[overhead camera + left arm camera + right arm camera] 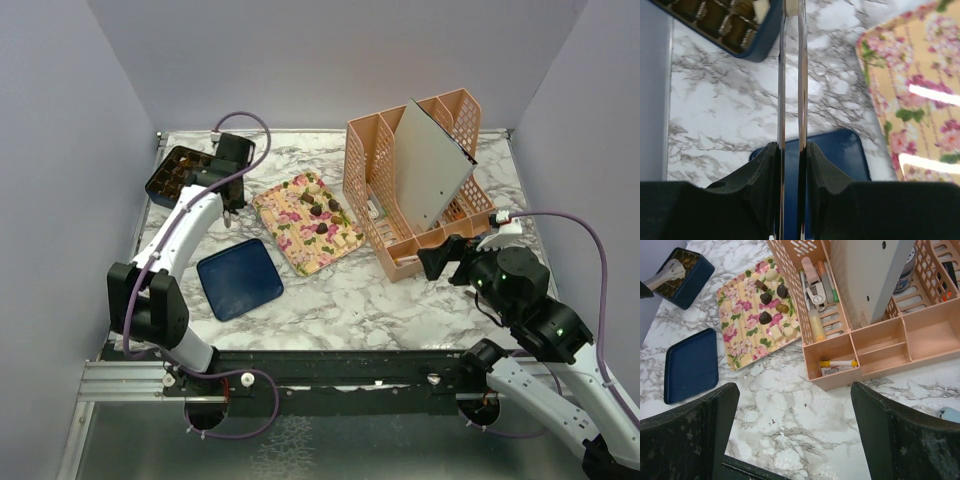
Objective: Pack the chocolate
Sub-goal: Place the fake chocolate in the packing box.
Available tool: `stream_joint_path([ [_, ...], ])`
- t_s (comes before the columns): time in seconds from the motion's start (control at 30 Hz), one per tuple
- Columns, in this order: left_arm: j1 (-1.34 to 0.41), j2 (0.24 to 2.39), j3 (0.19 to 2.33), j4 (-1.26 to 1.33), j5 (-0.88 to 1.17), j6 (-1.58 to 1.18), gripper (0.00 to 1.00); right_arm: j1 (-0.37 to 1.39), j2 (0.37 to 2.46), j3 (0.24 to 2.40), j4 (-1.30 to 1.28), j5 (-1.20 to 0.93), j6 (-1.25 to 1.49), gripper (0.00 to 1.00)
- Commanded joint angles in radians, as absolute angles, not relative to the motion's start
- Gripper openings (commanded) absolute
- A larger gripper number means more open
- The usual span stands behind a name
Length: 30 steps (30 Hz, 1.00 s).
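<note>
Several chocolate pieces [320,212], dark brown and cream, lie on a floral tray [290,235]; the right wrist view shows them too [766,298]. The gridded dark blue box [175,172] at the back left is mostly empty. My left gripper [232,190] hovers between box and tray, shut on metal tongs [782,75] whose two blades run up out of frame beside the box [747,47]. Whether the tong tips hold anything is hidden. My right gripper [794,387] stands wide open over bare marble, in front of the organizer.
The box's dark blue lid [240,278] lies flat in front of the tray. A pink mesh desk organizer [372,190] with a grey board [430,165], pens and small items stands at the right. Grey walls enclose the table.
</note>
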<state>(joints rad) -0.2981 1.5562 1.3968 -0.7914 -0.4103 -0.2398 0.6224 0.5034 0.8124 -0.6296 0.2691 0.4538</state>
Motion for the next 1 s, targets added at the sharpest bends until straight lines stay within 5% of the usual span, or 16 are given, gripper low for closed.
stream_joint_path([
  [0.0, -0.186, 1.529, 1.422, -0.747, -0.391, -0.217, 0.29, 0.625, 0.494, 0.797, -0.616, 0.252, 0.446, 0.99],
  [0.97, -0.009, 1.701, 1.436, -0.631, -0.347, -0.202, 0.31, 0.624, 0.481, 0.793, -0.627, 0.271, 0.443, 0.99],
])
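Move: From the left hand, which already holds the chocolate, the packing box's middle lies about 11 cm left, 6 cm ahead and 6 cm below. The blue tray is some 16 cm back and 3 cm right, the flowered tray roughly 16 cm right and 3 cm back, both about 7 cm lower. From the idle right hand the box is about 55 cm left, 20 cm ahead and 14 cm below. Still pinching the chocolate, the left hand sweeps about 10 cm left, easing forward, then down over the box. ##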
